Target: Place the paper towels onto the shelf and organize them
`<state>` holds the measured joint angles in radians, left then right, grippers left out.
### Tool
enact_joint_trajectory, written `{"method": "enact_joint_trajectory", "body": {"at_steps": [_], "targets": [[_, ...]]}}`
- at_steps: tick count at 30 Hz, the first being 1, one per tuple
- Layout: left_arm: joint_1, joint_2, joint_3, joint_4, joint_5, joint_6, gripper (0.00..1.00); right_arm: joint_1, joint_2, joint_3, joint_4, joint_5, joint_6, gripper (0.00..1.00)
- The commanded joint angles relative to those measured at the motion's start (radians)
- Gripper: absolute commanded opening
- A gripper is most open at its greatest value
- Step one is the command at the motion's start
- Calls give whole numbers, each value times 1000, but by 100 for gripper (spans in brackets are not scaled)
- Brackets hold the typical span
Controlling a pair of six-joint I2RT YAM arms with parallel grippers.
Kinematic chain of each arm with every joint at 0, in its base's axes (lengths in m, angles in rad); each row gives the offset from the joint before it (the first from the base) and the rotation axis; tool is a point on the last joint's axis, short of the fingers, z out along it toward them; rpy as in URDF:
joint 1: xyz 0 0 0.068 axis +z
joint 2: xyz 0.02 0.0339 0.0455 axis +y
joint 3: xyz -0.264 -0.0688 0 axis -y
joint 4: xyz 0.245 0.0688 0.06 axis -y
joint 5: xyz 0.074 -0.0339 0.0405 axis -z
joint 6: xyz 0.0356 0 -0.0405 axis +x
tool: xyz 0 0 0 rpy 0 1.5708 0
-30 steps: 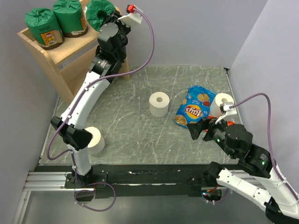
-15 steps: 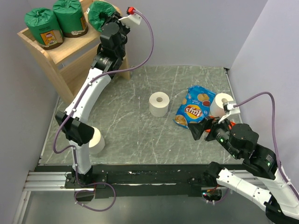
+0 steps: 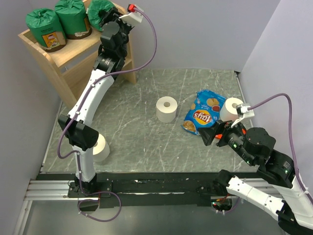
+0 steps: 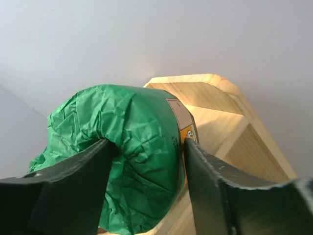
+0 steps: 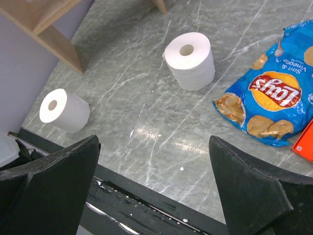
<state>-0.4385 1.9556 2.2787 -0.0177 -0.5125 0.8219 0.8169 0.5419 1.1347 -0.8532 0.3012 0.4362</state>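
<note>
Three green-wrapped paper towels stand on top of the wooden shelf (image 3: 63, 56): one at the left (image 3: 45, 27), one in the middle (image 3: 72, 18), one at the right (image 3: 100, 13). My left gripper (image 3: 110, 18) straddles the right one (image 4: 132, 147), which rests on the shelf (image 4: 230, 127). Its jaws are parted, and the crinkly wrap still brushes both fingers. Bare white rolls sit mid-table (image 3: 167, 108) (image 5: 190, 59), by the left arm's base (image 3: 101, 148) (image 5: 63, 108) and at the right (image 3: 231, 108). My right gripper (image 3: 209, 136) (image 5: 154, 147) hovers wide open above the table's near edge, holding nothing.
A blue chips bag (image 3: 202, 112) (image 5: 266, 105) lies between the middle and right white rolls. A red packet's corner (image 5: 304, 147) shows beside it. Grey walls close in behind and on both sides. The black mounting rail (image 3: 156, 186) runs along the near edge.
My left gripper shifted the third green roll slightly leftward on the shelf top beside the other two, and its jaws have begun to part. The right gripper rose slightly.
</note>
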Motion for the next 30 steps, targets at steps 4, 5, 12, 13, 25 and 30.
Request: {"method": "enact_joint_trajectory", "body": {"at_steps": [4,5,12,13,25,30], "targets": [[27,8,58,108,6,9,76,4,-5,50,-1,-5,-14,100],[26,9,62,116,5,14,77,4,1,53,-3,-5,-16,100],[38,22,102,122,34,-9,81,5,1,50,-1,-24,-5,99],[38,25,105,121,35,-9,82,4,1,51,-4,-28,-5,100],[96,85,173,127,132,-124,82,4,-10,111,-60,-40,13,100],[129,101,197,139,192,-194,82,4,41,171,-96,-40,-5,100]]}}
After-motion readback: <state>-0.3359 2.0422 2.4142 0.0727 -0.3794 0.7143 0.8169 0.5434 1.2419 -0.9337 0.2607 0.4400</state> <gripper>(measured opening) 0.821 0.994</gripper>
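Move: On top of the shelf, the third green roll sits in the left hand's opening fingers, its middle about 3 cm ahead, 4 cm to the left and 2 cm below. The second green roll stands some 14 cm left and 3 cm ahead of that hand, the first green roll roughly 24 cm left and 1 cm back. From the idle right hand the third roll lies about 42 cm ahead, 42 cm left and 18 cm higher. Opening its already loosened fingers wider around the third green roll, the left hand rises about 3 cm with a short shift to the left and tips its fingers up some 10 degrees. It then eases forward about 2 cm and further left towards the second green roll, the third roll still between the fingers. The right hand, empty and open, draws up and back about 3 cm. ##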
